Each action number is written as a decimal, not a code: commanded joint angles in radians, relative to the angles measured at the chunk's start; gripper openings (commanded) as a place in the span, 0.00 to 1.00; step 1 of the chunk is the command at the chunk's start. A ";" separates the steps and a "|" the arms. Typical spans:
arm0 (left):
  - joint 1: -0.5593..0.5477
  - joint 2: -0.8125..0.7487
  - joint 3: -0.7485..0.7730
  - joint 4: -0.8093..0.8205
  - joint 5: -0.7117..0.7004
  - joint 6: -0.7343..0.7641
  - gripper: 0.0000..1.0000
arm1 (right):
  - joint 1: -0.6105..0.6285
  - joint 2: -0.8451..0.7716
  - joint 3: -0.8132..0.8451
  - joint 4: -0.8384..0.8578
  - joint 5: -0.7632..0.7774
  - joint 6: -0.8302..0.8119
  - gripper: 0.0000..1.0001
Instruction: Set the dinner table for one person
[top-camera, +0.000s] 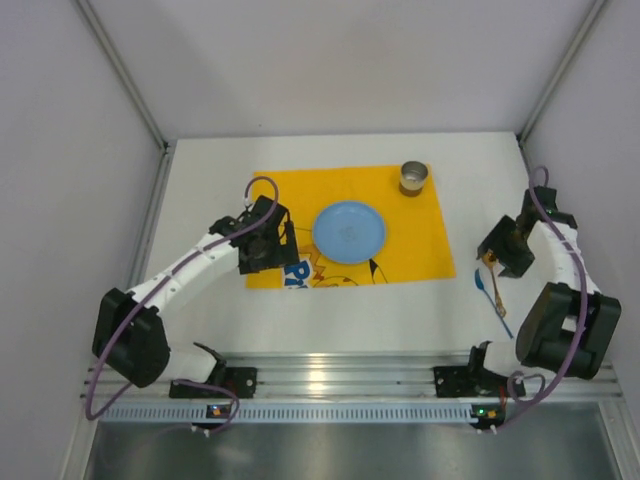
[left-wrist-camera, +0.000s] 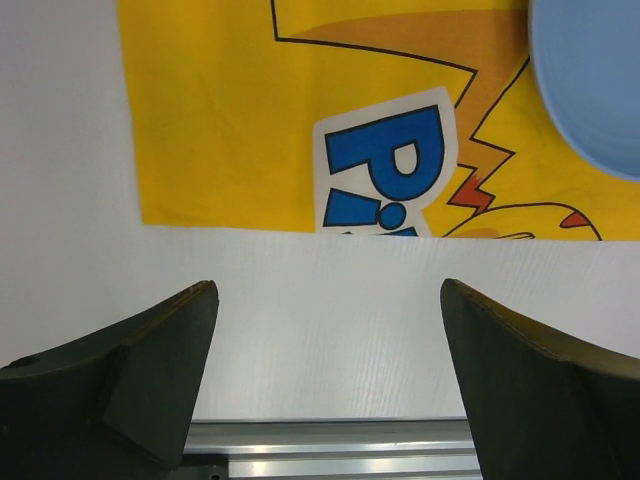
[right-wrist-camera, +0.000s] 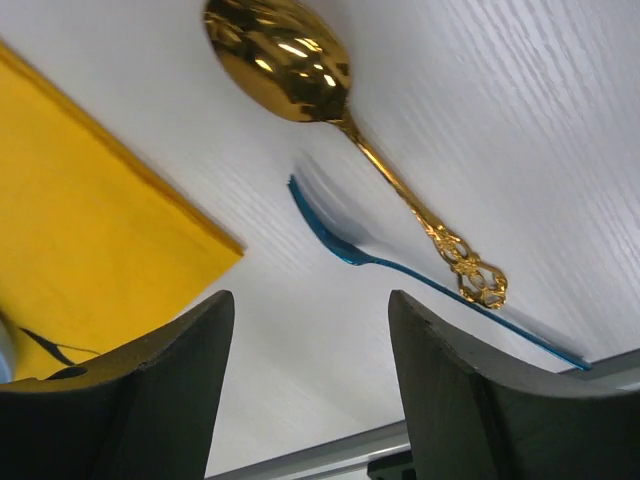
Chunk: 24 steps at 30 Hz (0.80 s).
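Observation:
The dinner table (top-camera: 330, 320) is a white tabletop with a yellow printed mat (top-camera: 300, 190) on it. A blue plate (top-camera: 348, 232) sits in the mat's middle and a metal cup (top-camera: 414, 178) at its far right corner. A gold spoon (right-wrist-camera: 280, 55) and a blue utensil (right-wrist-camera: 340, 235) lie side by side on the bare table right of the mat, also in the top view (top-camera: 492, 285). My right gripper (right-wrist-camera: 310, 298) is open and empty, hovering above them (top-camera: 500, 255). My left gripper (left-wrist-camera: 328, 290) is open and empty over the mat's left near part (top-camera: 262, 245), left of the plate (left-wrist-camera: 600, 80).
An aluminium rail (top-camera: 330, 375) runs along the near table edge, holding both arm bases. Grey walls close in the left, right and far sides. The mat's near right corner (right-wrist-camera: 80, 200) lies just left of the cutlery.

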 joint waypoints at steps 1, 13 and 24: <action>-0.005 0.040 -0.037 0.130 0.074 0.013 0.98 | -0.089 0.004 -0.023 0.004 -0.031 0.008 0.63; -0.005 0.106 -0.098 0.227 0.107 0.010 0.99 | -0.135 0.202 -0.028 0.094 0.101 0.005 0.56; -0.005 0.109 -0.122 0.228 0.094 -0.011 0.99 | -0.089 0.368 0.035 0.136 0.167 -0.016 0.29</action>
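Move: The spoon's middle is about 4 cm back from the right hand, 5 cm to its right and 9 cm below. The fork's middle lies some 7 cm nearer the base than the spoon's, about level with it sideways. Left of the right hand are the plate, about 34 cm over and 9 cm farther out, and the cup, roughly 18 cm over and 23 cm out. From the left hand the spoon is far off, some 57 cm to the right and 3 cm back. Right fingertips come down to the spoon's handle just behind the bowl, narrowing from well open to a small gap that the handle crosses at a slant. That hand sinks about 8 cm while shifting right and slightly back, its fingers tipping some 15 degrees towards straight down. The open left hand sinks about 5 cm over the yellow cloth's near-left part, drifting a little right. ##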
